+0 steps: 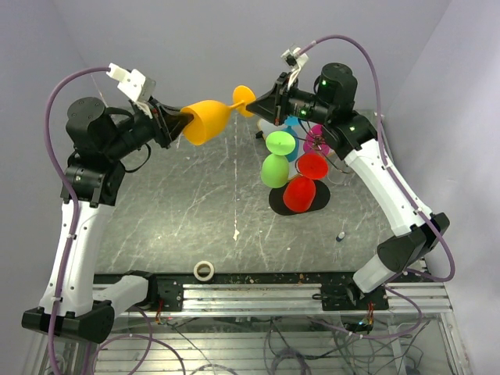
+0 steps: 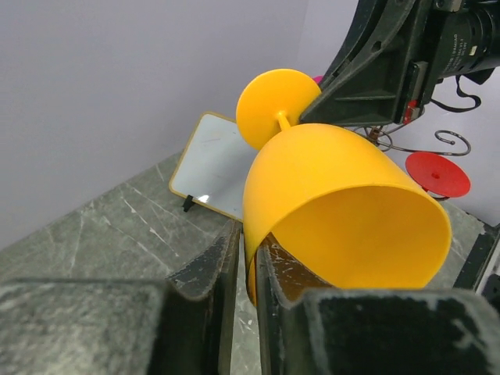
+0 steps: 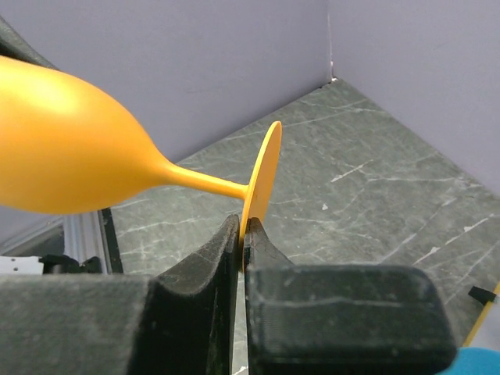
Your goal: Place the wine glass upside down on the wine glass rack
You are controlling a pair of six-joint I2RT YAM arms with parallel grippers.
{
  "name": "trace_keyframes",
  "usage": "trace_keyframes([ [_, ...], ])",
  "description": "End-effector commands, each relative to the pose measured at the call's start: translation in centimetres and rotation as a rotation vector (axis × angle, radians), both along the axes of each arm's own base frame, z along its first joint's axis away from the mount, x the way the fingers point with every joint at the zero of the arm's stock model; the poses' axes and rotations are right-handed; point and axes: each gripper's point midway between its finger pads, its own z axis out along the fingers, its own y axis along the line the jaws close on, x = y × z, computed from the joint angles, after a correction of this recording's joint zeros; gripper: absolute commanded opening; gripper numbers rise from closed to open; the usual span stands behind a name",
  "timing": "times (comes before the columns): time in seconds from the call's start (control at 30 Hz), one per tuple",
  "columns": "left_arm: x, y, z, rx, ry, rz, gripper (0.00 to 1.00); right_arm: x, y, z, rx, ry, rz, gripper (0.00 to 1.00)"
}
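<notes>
An orange wine glass [image 1: 209, 121] [image 2: 336, 195] [image 3: 70, 156] hangs on its side above the table's back, between both arms. My right gripper [image 1: 254, 100] [image 3: 242, 226] is shut on the edge of its round foot. My left gripper [image 1: 178, 119] [image 2: 248, 238] straddles the bowl's rim. The rim wall rests against the inner finger, and a thin gap shows between it and the outer finger. The wine glass rack [image 1: 275, 201] [image 2: 453, 141] stands below and right of the glass, with green, red, magenta and blue glasses hanging upside down on it.
A white board with a wooden rim [image 2: 211, 164] leans at the back wall, under the glass's foot. A roll of tape [image 1: 205, 270] lies near the front rail, and a small dark object [image 1: 341, 235] lies right of the rack's base.
</notes>
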Motion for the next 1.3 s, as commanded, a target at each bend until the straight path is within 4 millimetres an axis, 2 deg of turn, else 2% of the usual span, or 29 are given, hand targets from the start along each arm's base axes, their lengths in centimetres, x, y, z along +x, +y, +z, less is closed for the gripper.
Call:
trace_keyframes([
  [0.0,-1.2,-0.5,1.0,-0.012,-0.044,-0.045,0.27,0.4,-1.4,1.5,-0.010,-0.066,-0.054,0.00],
  [0.13,-1.5,-0.3,1.2,-0.016,-0.045,-0.034,0.45,0.5,-2.3,1.9,-0.018,-0.097,-0.078,0.00],
  [0.23,-1.7,0.3,1.1,-0.007,-0.053,-0.005,0.55,1.2,-4.2,2.2,-0.024,-0.122,-0.116,0.00],
  [0.43,-2.2,1.7,1.0,0.040,-0.080,0.062,0.69,0.6,-7.0,3.4,-0.051,-0.206,-0.118,0.00],
  [0.77,-2.1,4.9,-0.1,0.126,-0.092,0.249,0.83,-4.3,-11.6,5.6,-0.262,-0.512,-0.074,0.00],
  [0.97,-2.0,5.3,-0.9,0.140,-0.080,0.266,0.88,-9.6,-14.3,5.3,-0.388,-0.662,0.006,0.00],
  [1.27,-2.0,5.7,-2.9,0.197,-0.040,0.274,0.91,-14.0,-18.1,4.7,-0.514,-0.728,-0.042,0.00],
])
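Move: Between the two grippers the yellow wine glass is held nearly level: the right fingers pinch its foot and the left ones straddle its rim. From the right hand the middle of the wine glass rack is about 15 cm right, 2 cm back and 15 cm lower. Hanging from the rack, the green goblet is some 7 cm right and 2 cm back, the red one 13 cm right and 9 cm back, both about 21 cm below. From the left hand the rack is roughly 30 cm right, 3 cm ahead, 17 cm lower. Letting go of the rim, the left hand opens wide and backs off about 5 cm to its left and a little back. The right hand keeps its pinch on the foot and carries the glass some 17 cm right, first slightly forward, then about 14 cm back while rising, to above the rack's near side, rolling roughly 45 degrees about its fingers to tip the bowl down. ##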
